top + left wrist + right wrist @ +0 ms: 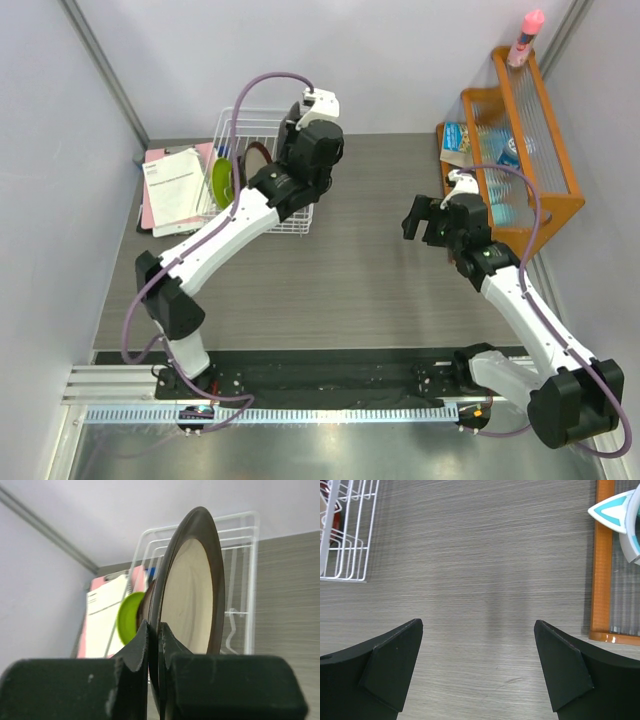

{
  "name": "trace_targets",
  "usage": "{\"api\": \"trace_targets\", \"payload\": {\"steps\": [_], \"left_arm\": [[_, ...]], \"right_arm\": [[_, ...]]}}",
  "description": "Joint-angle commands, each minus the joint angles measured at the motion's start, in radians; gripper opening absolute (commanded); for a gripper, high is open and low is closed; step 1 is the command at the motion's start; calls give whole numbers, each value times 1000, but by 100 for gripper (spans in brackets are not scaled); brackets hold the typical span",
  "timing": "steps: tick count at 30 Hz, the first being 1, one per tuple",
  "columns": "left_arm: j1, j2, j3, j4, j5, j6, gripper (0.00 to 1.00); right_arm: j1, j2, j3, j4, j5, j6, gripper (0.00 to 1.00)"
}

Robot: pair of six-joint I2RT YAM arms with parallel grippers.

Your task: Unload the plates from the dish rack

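Observation:
My left gripper [155, 630] is shut on the near rim of the dark-rimmed plate [192, 595]. The plate stands upright with its cream centre facing right, and its lower edge is hidden behind the fingers. Behind it is the white wire dish rack [240, 522] [240, 125], which holds the lime green plate [129, 617] [222, 180] and a dark-red-rimmed plate [258, 158]. In the top view the left arm covers the rack's right half and hides the held plate. My right gripper [479, 625] [425, 222] hangs open over bare table, far right of the rack [345, 555], with nothing between its fingers.
An orange wooden slatted shelf [520, 150] [602, 555] with packets on it stands at the right wall, and a pink bottle [527, 35] stands on top of it. A pink clipboard with papers [175, 185] lies left of the rack. Walls close in at the left, back and right.

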State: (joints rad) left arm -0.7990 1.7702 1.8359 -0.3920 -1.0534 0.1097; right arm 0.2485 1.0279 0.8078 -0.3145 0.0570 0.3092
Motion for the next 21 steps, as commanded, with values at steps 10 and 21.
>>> {"api": "trace_targets", "payload": {"steps": [10,21], "left_arm": [[-2,-333,-187,-21,553,-545,0],[20,-549,-559,240,728,-752,0]], "right_arm": [[3,-37,-5,153,-269,146,99],[2,-8,-214,492,-433,384,100]]}}
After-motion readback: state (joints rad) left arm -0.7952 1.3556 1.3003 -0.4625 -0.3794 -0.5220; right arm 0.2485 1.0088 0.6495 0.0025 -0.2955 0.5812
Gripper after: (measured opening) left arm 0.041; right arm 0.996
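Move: The plate's middle, held in the left fingers by its near edge, is about 8 cm ahead of that hand and 4 cm below. It is bound for the open right gripper, some 29 cm to the left hand's right, 10 cm back and 16 cm lower. From the left hand, the red-rimmed plate in the rack is 12 cm ahead, 10 cm left, 19 cm down. The held plate lies 18 cm ahead, 28 cm left and 12 cm above the right hand. Still pinching the dark-rimmed plate by its edge, the left hand draws it back about 10 cm and somewhat right, away from the rack, rising slightly before sinking well below where it began; the wrist rolls some 40 degrees, left side down, and turns clockwise. The right hand comes about 7 cm left towards the plate, fingers wide open, its left side rolling up. ##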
